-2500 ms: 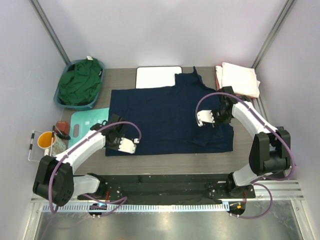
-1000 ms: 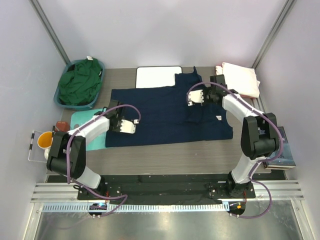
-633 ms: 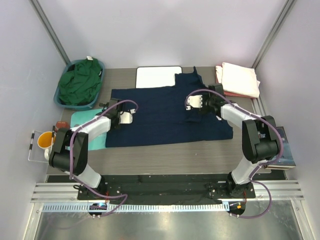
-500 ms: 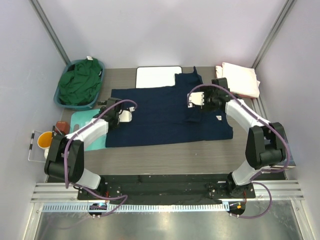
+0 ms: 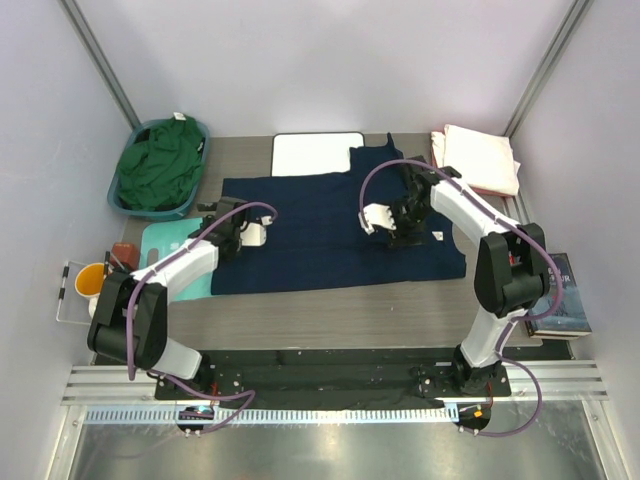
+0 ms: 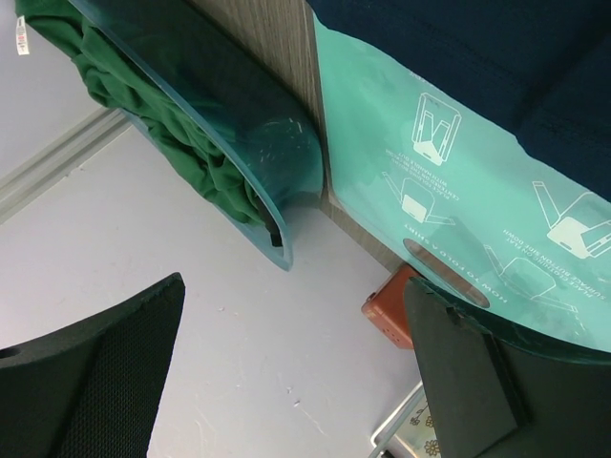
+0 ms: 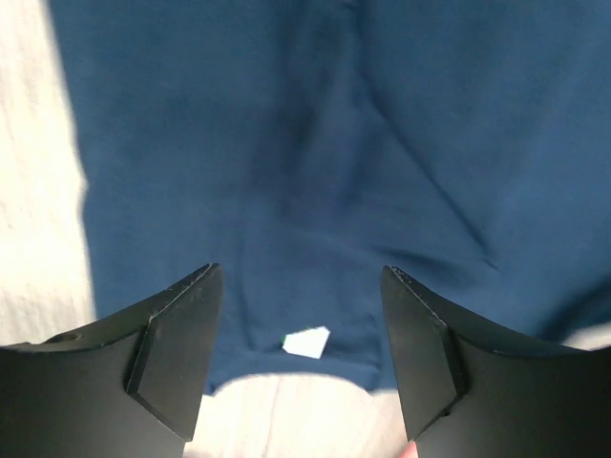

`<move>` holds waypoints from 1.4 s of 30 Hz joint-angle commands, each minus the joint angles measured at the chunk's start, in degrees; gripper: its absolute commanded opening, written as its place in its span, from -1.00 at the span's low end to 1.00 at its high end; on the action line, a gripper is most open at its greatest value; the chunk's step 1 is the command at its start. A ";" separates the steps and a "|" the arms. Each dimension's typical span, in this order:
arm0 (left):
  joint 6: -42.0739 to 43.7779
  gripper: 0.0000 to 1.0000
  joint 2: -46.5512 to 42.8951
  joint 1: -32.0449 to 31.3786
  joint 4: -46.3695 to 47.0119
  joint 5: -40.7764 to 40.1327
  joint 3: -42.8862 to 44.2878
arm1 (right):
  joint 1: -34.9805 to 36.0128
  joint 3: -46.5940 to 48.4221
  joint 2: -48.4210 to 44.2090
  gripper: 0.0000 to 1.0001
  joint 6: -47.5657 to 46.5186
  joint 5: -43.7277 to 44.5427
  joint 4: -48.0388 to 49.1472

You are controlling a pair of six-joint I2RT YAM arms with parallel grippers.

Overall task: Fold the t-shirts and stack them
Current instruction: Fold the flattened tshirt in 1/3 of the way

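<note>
The dark navy t-shirt lies folded flat across the table's middle. My left gripper is at its left edge, open and empty; in the left wrist view its jaws frame the wall, with navy cloth at upper right. My right gripper hovers open over the shirt's right part; its wrist view shows the navy cloth and a white label between the jaws. The dark green t-shirt is bunched in the basket. The cream-white t-shirt rests folded on the salmon-pink one at the back right.
A teal basket stands back left. A white board lies behind the navy shirt, a teal mat partly under its left edge. An orange cup and a red-brown box sit left, a book right.
Both grippers have opened and let go of the navy shirt, which now lies folded. The right gripper has moved leftward; the left one shifted back to the shirt's left edge.
</note>
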 commanded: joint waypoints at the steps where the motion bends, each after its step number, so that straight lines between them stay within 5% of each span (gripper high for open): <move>1: -0.66 0.92 0.70 -0.21 0.30 -1.31 1.60 | 1.57 1.08 0.70 0.43 0.75 -1.99 -3.09; 19: -1.99 0.92 1.22 -0.48 0.39 -0.96 2.04 | 3.59 -4.37 2.63 0.40 7.87 2.49 15.28; 42: -1.90 0.92 0.52 -0.65 0.39 -1.31 2.39 | 3.77 -7.10 3.69 0.46 7.61 3.90 17.04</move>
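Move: The folded-in sleeve flap I am going for lies about 4 cm to the left of my right hand, nearly level with it fore and aft, and some 7 cm below. The shirt's white tag is roughly 7 cm to the right of the hand, at about the same depth as the flap; the pale folded stack stands some 17 cm ahead and 16 cm to the right. From my left hand the flap is about 36 cm to the right, 4 cm back and 10 cm lower. I lower my right hand about 4.5 cm over the sleeve flap, shifting some 2 cm left as it sinks. It eases back a little, swings forward about 3 cm, pauses, then drops again while drawing slightly back. The fingers stay well open and pointing down, and I see no sign that they touch the cloth yet. ##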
